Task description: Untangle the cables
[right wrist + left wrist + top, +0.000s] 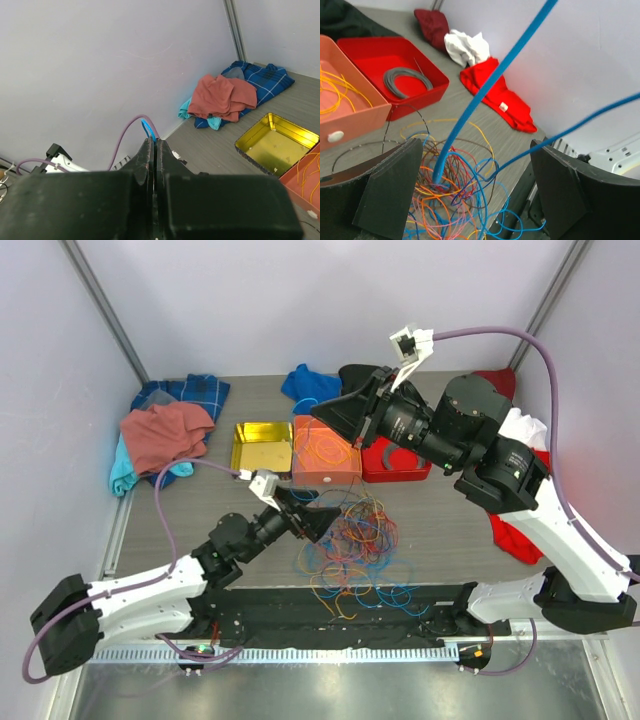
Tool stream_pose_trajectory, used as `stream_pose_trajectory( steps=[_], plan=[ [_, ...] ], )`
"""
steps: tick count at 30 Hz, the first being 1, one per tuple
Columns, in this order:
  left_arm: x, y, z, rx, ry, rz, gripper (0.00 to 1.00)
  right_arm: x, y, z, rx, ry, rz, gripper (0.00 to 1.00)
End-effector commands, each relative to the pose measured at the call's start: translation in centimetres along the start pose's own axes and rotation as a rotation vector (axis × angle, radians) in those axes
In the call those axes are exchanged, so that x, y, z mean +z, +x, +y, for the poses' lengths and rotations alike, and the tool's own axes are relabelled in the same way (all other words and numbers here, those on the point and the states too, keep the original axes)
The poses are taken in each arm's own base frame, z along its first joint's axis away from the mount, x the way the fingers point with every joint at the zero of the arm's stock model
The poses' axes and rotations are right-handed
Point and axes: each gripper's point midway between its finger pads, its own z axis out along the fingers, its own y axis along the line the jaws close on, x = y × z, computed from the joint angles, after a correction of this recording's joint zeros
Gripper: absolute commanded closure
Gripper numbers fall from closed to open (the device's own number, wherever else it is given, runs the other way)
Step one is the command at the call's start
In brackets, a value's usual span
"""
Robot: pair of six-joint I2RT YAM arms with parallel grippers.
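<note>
The cables (352, 542) lie in a loose tangle of orange, yellow, blue, red and dark strands at the table's near middle. My left gripper (324, 523) hovers well above the tangle's left edge. Its jaws stand wide open above the heap (445, 195) and grip nothing. A blue cable (485, 95) rises steeply out of the tangle, and a second blue run (580, 122) slants away to the right. My right gripper (318, 413) is raised high above the orange box, shut on a blue cable (148, 128) that loops out just past its tips (155, 142).
An orange box (325, 472) holds orange and yellow wires. Beside it are a red box (427, 92) with a grey coil (406, 80) and a yellow tin (262, 445). Cloths lie at the back left (165, 430), the back middle (305, 385) and the right (497, 97).
</note>
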Motion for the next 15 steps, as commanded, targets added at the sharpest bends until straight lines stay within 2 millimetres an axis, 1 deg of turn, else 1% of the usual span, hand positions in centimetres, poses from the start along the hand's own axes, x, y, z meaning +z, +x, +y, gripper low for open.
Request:
stream_pose_trajectory(
  steps=[1, 2, 3, 4, 5, 6, 7, 8, 9, 10, 11, 12, 13, 14, 15],
  plan=[
    [1.2, -3.2, -3.0, -0.016, 0.104, -0.107, 0.14, -0.4, -1.1, 1.3, 0.006, -0.049, -0.037, 0.99],
    [1.4, -3.2, -3.1, -0.011, 0.106, -0.104, 0.17, -0.7, -1.2, 1.3, 0.004, -0.05, -0.042, 0.99],
    [1.5, -3.1, -3.1, -0.008, 0.106, -0.101, 0.29, -0.7, -1.2, 1.2, 0.0, -0.047, -0.042, 0.99],
    [1.5, -3.2, -3.1, -0.005, 0.104, -0.104, 0.37, -0.7, -0.9, 1.1, 0.002, -0.044, -0.036, 0.99],
    [1.6, -3.3, -3.2, -0.002, 0.104, -0.102, 0.45, -1.0, -1.0, 1.0, 0.001, -0.044, -0.042, 0.99],
    [1.6, -3.4, -3.2, 0.006, 0.105, -0.101, 0.64, -1.1, -0.9, 1.0, 0.002, -0.044, -0.043, 0.99],
    [1.6, -3.6, -3.3, 0.01, 0.104, -0.1, 0.73, -1.2, -0.6, 0.8, 0.002, -0.037, -0.04, 0.99],
    [1.6, -3.7, -3.3, 0.013, 0.1, -0.096, 0.82, -1.6, -0.7, 0.8, 0.0, -0.037, -0.046, 0.99],
    [1.5, -4.1, -3.4, 0.019, 0.087, -0.093, 0.97, -1.8, -0.7, 0.7, 0.0, -0.035, -0.049, 0.99],
    [1.5, -4.4, -3.3, 0.021, 0.077, -0.094, 1.0, -1.9, -0.4, 0.4, 0.001, -0.025, -0.046, 0.98],
    [1.3, -5.0, -3.4, 0.02, 0.073, -0.105, 1.0, -2.1, -0.3, 0.3, -0.001, -0.022, -0.046, 0.95],
    [1.2, -5.4, -3.2, 0.023, 0.047, -0.109, 1.0, -2.7, -0.5, 0.4, -0.002, -0.025, -0.053, 0.89],
    [0.8, -6.8, -3.4, 0.022, 0.039, -0.139, 1.0, -2.9, -0.4, -0.5, -0.003, 0.017, -0.061, 0.68],
    [0.6, -7.4, -3.3, 0.027, 0.02, -0.145, 1.0, -3.2, -0.5, -1.1, -0.006, 0.047, -0.069, 0.57],
    [0.5, -8.6, -2.8, 0.031, -0.039, -0.158, 1.0, -3.7, -0.2, -1.6, -0.007, 0.071, -0.066, 0.43]
  ],
)
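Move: The blue cable that the right hand already holds hangs down between the left hand's open fingers, about 1 cm to the right of that hand and 1 cm below it. From the left hand, the cable pile lies some 22 cm down, 2 cm back and 4 cm right; the salmon box is about 17 cm ahead and level sideways, 21 cm down, with the gold tin 14 cm left of the box. From the right hand, this stretch of cable is roughly 28 cm straight below. Sliding slightly right and down, about 1 cm each, the left hand shuts its wide-open fingers and pinches the blue cable, then rises about 5 cm with the cable in its grip. Above it, the right hand sinks some 2.5 cm towards the left, still closed on the cable until it starts to open late, reaching about a third open. ##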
